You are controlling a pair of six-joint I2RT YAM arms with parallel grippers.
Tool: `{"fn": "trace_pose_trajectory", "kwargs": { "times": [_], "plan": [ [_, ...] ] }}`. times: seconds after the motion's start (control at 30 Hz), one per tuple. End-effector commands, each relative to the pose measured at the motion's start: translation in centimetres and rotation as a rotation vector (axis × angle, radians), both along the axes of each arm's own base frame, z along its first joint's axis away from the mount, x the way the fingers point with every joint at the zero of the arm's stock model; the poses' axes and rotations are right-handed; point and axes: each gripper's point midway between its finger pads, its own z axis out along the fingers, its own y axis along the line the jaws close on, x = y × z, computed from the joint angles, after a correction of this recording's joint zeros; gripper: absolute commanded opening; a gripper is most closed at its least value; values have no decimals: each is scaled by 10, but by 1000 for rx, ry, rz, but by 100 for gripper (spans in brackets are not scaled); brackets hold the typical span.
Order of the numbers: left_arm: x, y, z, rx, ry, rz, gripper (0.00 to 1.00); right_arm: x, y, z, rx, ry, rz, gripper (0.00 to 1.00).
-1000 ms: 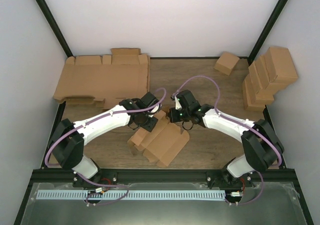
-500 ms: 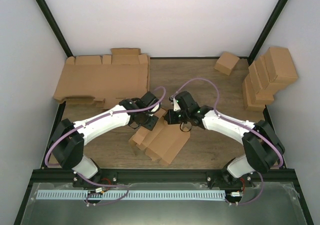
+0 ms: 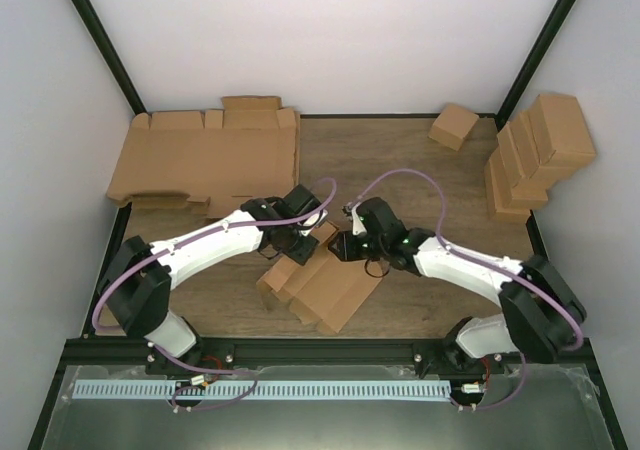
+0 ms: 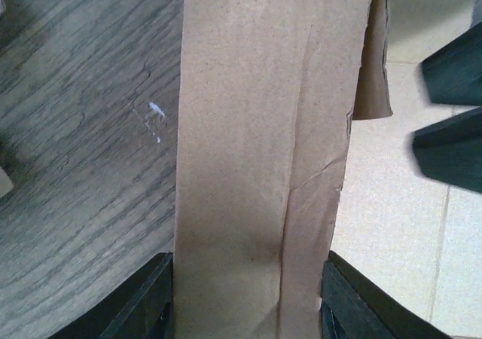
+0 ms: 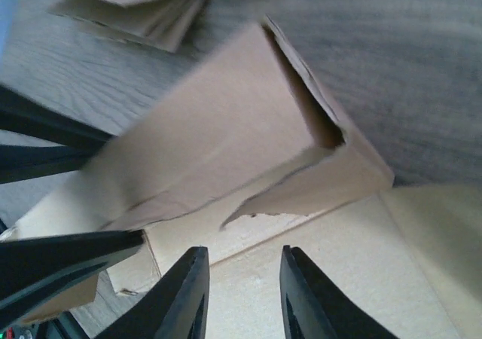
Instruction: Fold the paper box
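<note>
The paper box (image 3: pixel 325 285) lies half-folded at the table's middle, brown cardboard with one side raised into a tube. My left gripper (image 3: pixel 293 244) is shut on that raised part; in the left wrist view the folded strip (image 4: pixel 256 151) fills the space between the two fingers of the left gripper (image 4: pixel 248 297). My right gripper (image 3: pixel 345 246) hovers just right of it, open, with only the flat panel (image 5: pixel 331 279) under the gap of the right gripper (image 5: pixel 242 279). The tube's open end (image 5: pixel 316 124) faces that camera.
Large notched cardboard sheets (image 3: pixel 205 160) lie at the back left. A small cube-like carton (image 3: pixel 453 126) sits at the back, and a stack of cartons (image 3: pixel 535 155) leans at the right wall. Black frame posts border the table.
My right gripper has gone from shut to open and slid slightly nearer along the box. The left gripper keeps its hold unchanged.
</note>
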Motion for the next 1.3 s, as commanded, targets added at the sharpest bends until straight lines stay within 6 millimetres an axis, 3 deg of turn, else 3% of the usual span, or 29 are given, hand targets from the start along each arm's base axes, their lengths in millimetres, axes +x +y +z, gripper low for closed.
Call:
{"fn": "trace_pose_trajectory", "kwargs": {
  "times": [0.0,0.17,0.47,0.67,0.83,1.03,1.27],
  "plan": [
    [-2,7,-3,60,-2,-34,50,9,-3,46,51,-170,2,32],
    [-2,4,-1,42,-6,-39,50,16,-27,62,54,-280,-31,47],
    [-2,4,0,43,-9,-43,50,45,-51,48,55,-401,-108,55],
    [-3,4,3,29,-12,-45,50,83,-64,36,107,-289,-161,55],
    [-4,3,3,27,-11,-44,50,92,-43,32,226,-217,3,55],
    [-4,3,1,22,-8,-39,50,90,-18,47,395,-216,124,59],
    [-3,2,2,20,-12,-39,50,65,-2,40,526,-136,282,59]
  ]
}}
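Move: The far corner of the paper box, where the doubled long wall ends, lies about 6 cm ahead of the right hand and 2 cm to its left, roughly 1 cm lower. The left gripper stands astride that wall, some 7 cm left of the right hand and level with it. The box's floor panel is about 8 cm back and 4 cm below. From the left hand the corner is about 6 cm ahead and 5 cm to the right. Up about 6 cm out of the box, then in an arc rightward, forward and down past the far corner, the right hand swings back left some 6 cm towards that corner, its left side rolling up about 25 degrees. Its fingers open from a quarter to over half, ending astride the wall's end. The left hand stays, keeping its fingers either side of the wall. ##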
